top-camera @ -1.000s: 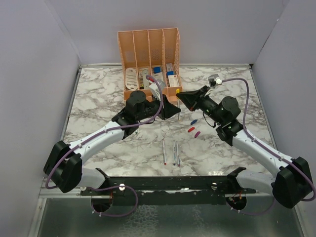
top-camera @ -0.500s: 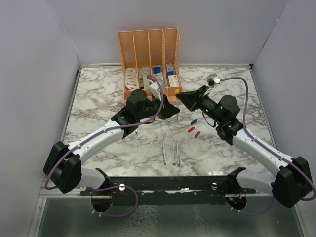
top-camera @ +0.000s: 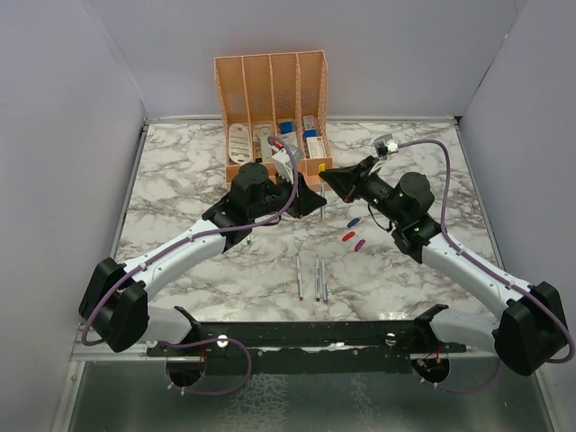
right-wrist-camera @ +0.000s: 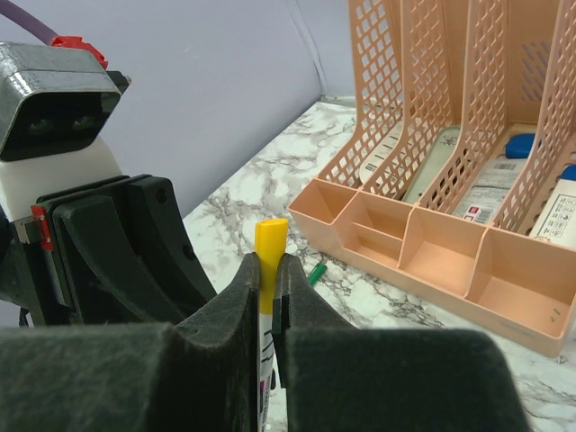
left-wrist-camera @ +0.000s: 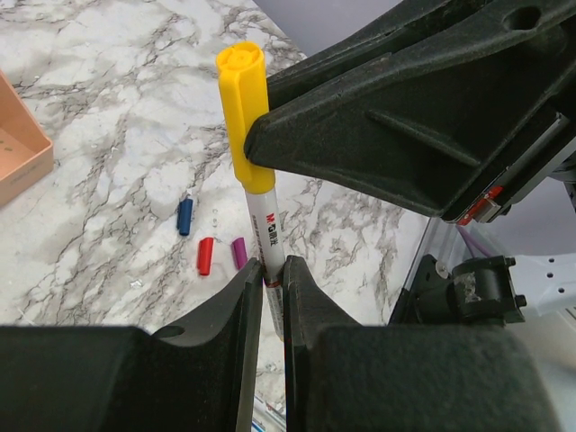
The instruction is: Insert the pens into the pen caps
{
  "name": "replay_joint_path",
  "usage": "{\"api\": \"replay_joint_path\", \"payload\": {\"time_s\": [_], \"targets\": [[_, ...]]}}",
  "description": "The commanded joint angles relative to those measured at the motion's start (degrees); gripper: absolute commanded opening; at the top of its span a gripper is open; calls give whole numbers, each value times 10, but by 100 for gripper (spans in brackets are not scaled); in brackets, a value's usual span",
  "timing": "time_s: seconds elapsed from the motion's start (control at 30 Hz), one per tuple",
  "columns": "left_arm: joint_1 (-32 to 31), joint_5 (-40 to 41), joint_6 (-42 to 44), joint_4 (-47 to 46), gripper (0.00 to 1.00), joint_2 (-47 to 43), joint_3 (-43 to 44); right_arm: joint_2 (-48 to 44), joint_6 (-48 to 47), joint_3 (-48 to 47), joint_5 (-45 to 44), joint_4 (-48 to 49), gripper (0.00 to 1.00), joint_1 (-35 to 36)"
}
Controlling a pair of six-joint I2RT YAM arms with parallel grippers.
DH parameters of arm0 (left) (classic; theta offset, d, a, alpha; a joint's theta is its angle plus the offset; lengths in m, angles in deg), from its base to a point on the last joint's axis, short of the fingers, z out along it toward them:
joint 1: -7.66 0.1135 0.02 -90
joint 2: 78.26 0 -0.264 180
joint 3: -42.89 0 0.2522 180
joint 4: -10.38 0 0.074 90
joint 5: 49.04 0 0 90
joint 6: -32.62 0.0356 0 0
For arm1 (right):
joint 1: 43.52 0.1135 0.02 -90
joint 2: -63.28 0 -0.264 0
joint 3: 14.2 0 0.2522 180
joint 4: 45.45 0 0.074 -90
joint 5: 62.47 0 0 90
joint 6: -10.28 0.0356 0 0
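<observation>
My left gripper [left-wrist-camera: 273, 267] is shut on the barrel of a grey-white pen [left-wrist-camera: 263, 225] that stands upright above the table. A yellow cap [left-wrist-camera: 241, 108] sits over the pen's upper end, and my right gripper [right-wrist-camera: 270, 261] is shut on that yellow cap [right-wrist-camera: 270, 241]. From above, the two grippers meet in front of the organizer, with the yellow cap [top-camera: 322, 167] between them. Blue [top-camera: 354, 220], red [top-camera: 347, 236] and magenta [top-camera: 360, 244] caps lie loose on the marble. A green-capped pen [right-wrist-camera: 316, 273] lies near the organizer. Three more pens [top-camera: 317, 277] lie side by side nearer the arm bases.
A peach organizer [top-camera: 270, 108] with tall slots and low front compartments stands at the back, holding white and blue boxed items. Grey walls close in the marble table [top-camera: 180, 180] on both sides. A black rail [top-camera: 297, 335] runs along the near edge.
The two grippers have drawn slightly closer together above the table. Both grips are unchanged.
</observation>
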Motion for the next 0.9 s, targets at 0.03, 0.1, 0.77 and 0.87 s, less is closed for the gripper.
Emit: {"api": "replay_joint_path", "payload": {"time_s": [0.03,0.1,0.77,0.87], "targets": [[12,30,-2,-147,0,-40,30,28,-17,10,32,-145,1,8],[12,29,-8,-129,0,-43,16,29,-17,-5,27,-140,9,8],[37,198,-38,335,0,68,22,-45,-41,-87,-88,-164,46,8],[48,217,-48,348,0,75,31,-49,-42,-89,-106,-193,46,8]]}}
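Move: My left hand grips the pen's barrel and my right still pinches the yellow cap on its upper end, about 7 cm above my left fingers. The place I take it to is beside the finished green-capped pen, which lies roughly 19 cm left, 2 cm farther out and 24 cm below my left hand. On the same table top, the nearest uncapped pen lies 6 cm left and 12 cm back, and the blue cap 9 cm right and 2 cm ahead. I open my right fingers to about half and let go of the yellow cap, dipping about 2 cm and then rising clear. My left hand keeps its pinch on the barrel, eases a little left, then sinks quickly about 15 cm while swinging 7 cm left towards the green-capped pen, its fingers tipping from nearly level to steeply down and turning counter-clockwise. ##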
